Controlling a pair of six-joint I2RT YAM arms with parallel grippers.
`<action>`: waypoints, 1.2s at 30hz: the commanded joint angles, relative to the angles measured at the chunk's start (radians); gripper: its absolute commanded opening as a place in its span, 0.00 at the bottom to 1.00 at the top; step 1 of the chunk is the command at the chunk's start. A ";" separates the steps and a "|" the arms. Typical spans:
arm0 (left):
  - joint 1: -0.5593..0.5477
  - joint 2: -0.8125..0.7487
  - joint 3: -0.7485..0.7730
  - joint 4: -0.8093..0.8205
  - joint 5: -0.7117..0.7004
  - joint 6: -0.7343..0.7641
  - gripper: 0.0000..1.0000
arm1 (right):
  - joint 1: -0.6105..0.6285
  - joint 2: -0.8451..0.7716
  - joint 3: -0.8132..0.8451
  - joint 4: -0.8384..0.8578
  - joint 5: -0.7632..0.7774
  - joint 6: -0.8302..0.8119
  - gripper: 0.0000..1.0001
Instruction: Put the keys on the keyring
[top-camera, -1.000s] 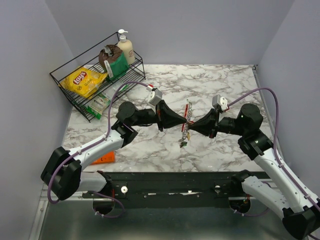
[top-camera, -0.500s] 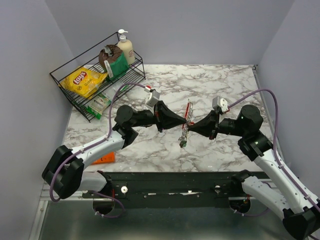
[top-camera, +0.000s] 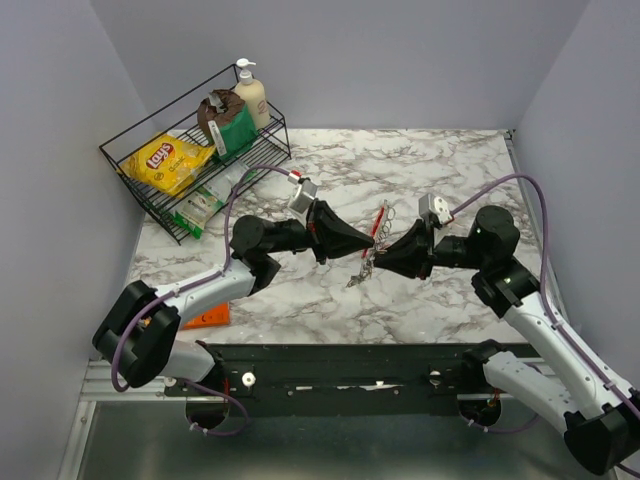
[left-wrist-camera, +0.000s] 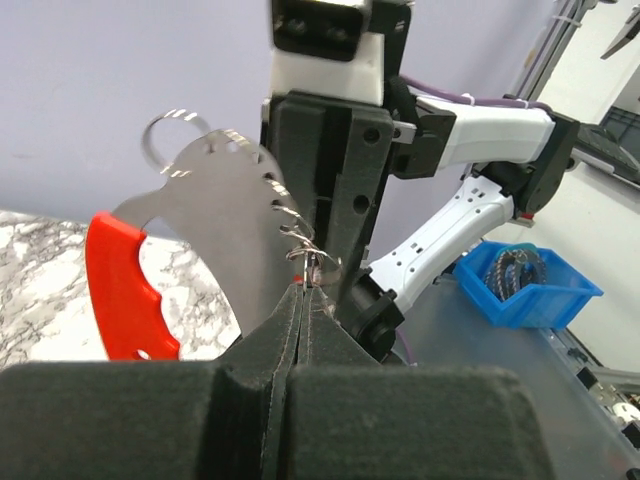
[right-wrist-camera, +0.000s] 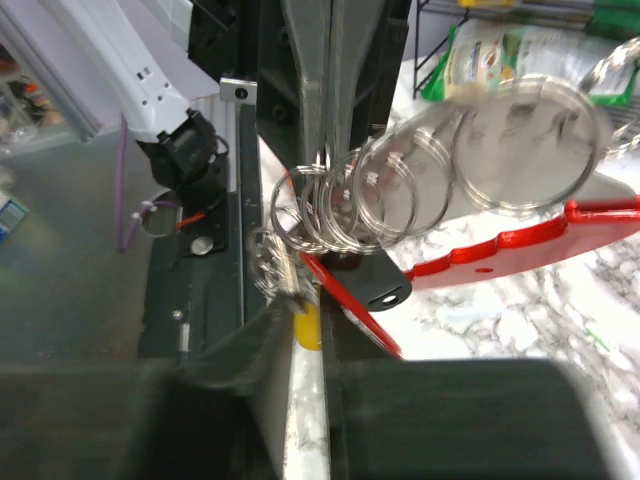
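The keyring hangs in the air over the marble table between both arms; its red curved part (top-camera: 381, 220) leans to the right. In the left wrist view its silvery toothed plate (left-wrist-camera: 215, 195) and red part (left-wrist-camera: 120, 285) stand left of my jaws. My left gripper (top-camera: 365, 250) (left-wrist-camera: 305, 285) is shut on a thin wire ring of the keyring. The right gripper (top-camera: 383, 256) (right-wrist-camera: 305, 312) faces it with a narrow gap between its jaws. A yellow key head (right-wrist-camera: 308, 325) shows in that gap. Several split rings (right-wrist-camera: 400, 190) and small keys (top-camera: 357, 276) dangle there.
A black wire rack (top-camera: 150, 200) at the back left holds a yellow chips bag (top-camera: 170, 160), a brown and green bag (top-camera: 225, 120) and a pump bottle (top-camera: 250, 92). A flat orange packet (top-camera: 210, 317) lies by the left arm. A blue bin (left-wrist-camera: 525, 280) sits off the table.
The keyring has tipped from upright to leaning right, and the hanging keys have swung down and left. Both grippers have shifted slightly, the right one lower and to the left.
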 joint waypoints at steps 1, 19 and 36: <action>0.002 -0.032 0.017 0.051 -0.008 0.025 0.00 | -0.006 -0.010 0.010 -0.041 -0.021 -0.006 0.35; 0.000 -0.146 0.033 -0.463 -0.130 0.297 0.00 | -0.006 -0.112 0.050 -0.112 0.039 -0.070 0.61; 0.000 -0.115 0.094 -0.609 -0.201 0.332 0.00 | -0.004 0.006 -0.005 0.081 -0.137 0.031 0.61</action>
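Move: The red key hangs right at the right hand's fingertips, about 1 cm ahead of them, 1 cm to their left and at their height. From the left hand, which keeps the keyring pinched, that key lies roughly 1 cm to the right and 3 cm below, level fore and aft. The keyring's red handle stands some 7 cm ahead of the right hand and 3 cm above; the other dangling keys are about 2 cm back, 3 cm left and 3 cm below. The right fingers, already starting to part, let go of the red key and open to well over half, while that hand backs off about 2 cm towards its base and up as much, easing right and then left again. The left hand keeps its pinch on the keyring and, after a brief pause, carries it some 3 cm forward and 4 cm down, away from the right hand, its fingertips dipping and swinging forward about 15 degrees each way. ##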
